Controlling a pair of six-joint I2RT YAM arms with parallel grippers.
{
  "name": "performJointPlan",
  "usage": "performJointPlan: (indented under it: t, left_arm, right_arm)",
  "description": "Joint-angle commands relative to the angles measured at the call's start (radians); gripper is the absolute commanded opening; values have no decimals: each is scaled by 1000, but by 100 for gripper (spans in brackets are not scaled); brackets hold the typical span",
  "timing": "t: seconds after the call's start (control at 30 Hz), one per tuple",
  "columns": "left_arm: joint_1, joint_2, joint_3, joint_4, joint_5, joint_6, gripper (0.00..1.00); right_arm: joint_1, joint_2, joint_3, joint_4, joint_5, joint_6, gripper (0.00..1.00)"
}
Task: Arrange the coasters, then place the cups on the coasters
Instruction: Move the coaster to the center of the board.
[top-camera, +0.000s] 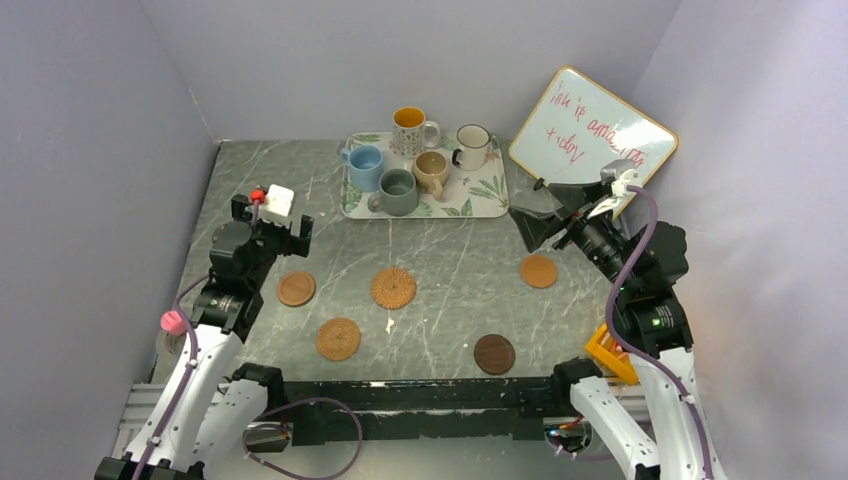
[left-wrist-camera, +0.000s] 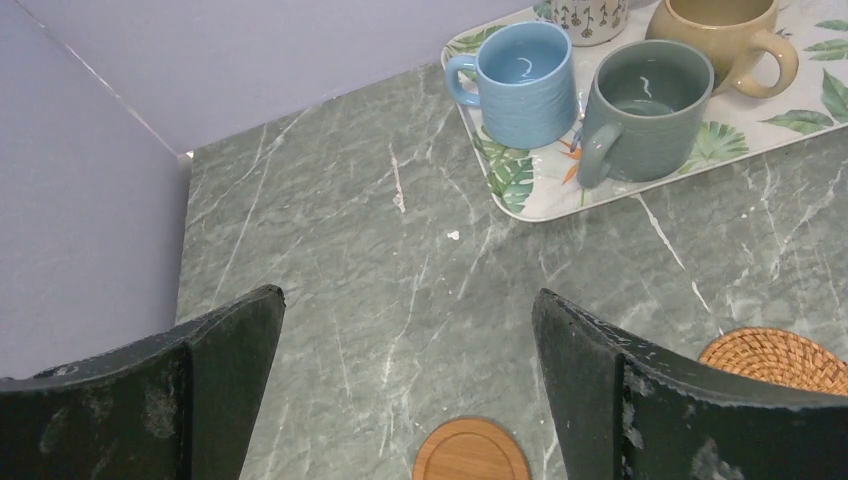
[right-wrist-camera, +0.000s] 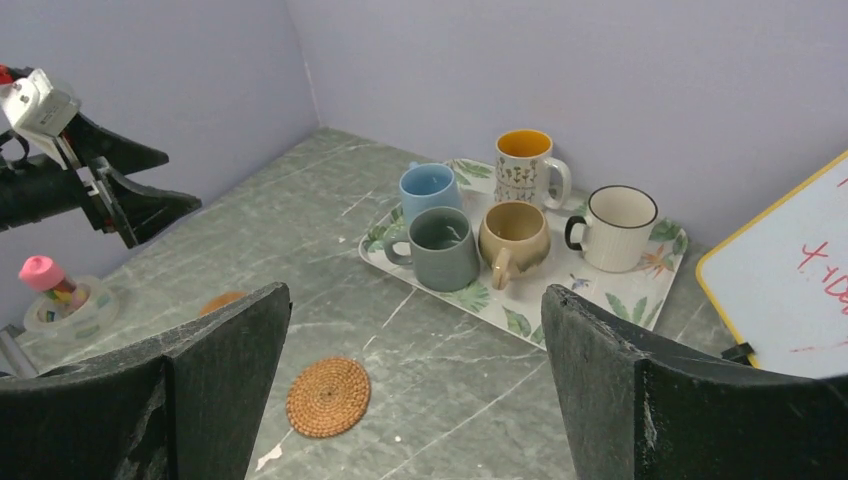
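Five cups stand on the leaf-print tray (top-camera: 482, 196) at the back: light blue (top-camera: 365, 167), grey-green (top-camera: 397, 192), tan (top-camera: 431, 172), white with a dark rim (top-camera: 472, 146) and patterned with an orange inside (top-camera: 408, 130). Five coasters lie scattered on the marble table: smooth tan (top-camera: 296, 289), woven (top-camera: 393, 288), woven (top-camera: 338, 339), smooth tan (top-camera: 538, 271) and dark brown (top-camera: 494, 354). My left gripper (left-wrist-camera: 408, 298) hangs open and empty above the left smooth coaster (left-wrist-camera: 470, 452). My right gripper (right-wrist-camera: 416, 293) is open and empty too, raised over the right side and looking at a woven coaster (right-wrist-camera: 328, 397).
A whiteboard (top-camera: 592, 130) with red writing leans on the back right wall. A pink-capped item on a tape roll (right-wrist-camera: 60, 300) sits at the table's left edge. An orange part (top-camera: 610, 352) sits by the right arm's base. Purple walls enclose three sides.
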Motion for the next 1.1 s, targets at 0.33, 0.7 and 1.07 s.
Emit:
performJointPlan:
  t: [0.33,0.7,1.07]
  left_arm:
    - [-2,-11,-13,36,21,-25,100]
    - [-2,50,75,-78,-26,125,100]
    - [-2,85,-81,-7,74,95,100]
  right_arm:
    - [72,21,-105,100,-21,-244,100]
    - [80,302,83,-184,35,-290,100]
    - [196,391,-56,-67,116,-306,100]
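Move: The light wooden coaster lies almost straight under the left hand, some 26 cm down; the near woven coaster is about 13 cm back and 11 cm right. From the right hand, the centre woven coaster lies roughly 28 cm left, 6 cm ahead and 40 cm below. On that level, the right wooden coaster is about 11 cm ahead and 8 cm right, the dark coaster 10 cm back and 3 cm left. Towards the centre woven coaster, the right hand sinks about 14 cm while first pushing some 6 cm forward, then drifting some 5 cm left, its fingers tipping down and its left side rolling lower. The left hand starts slowly, then drops about 6 cm towards the light wooden coaster, tipping slightly down. Both grippers stay wide open and touch nothing. ##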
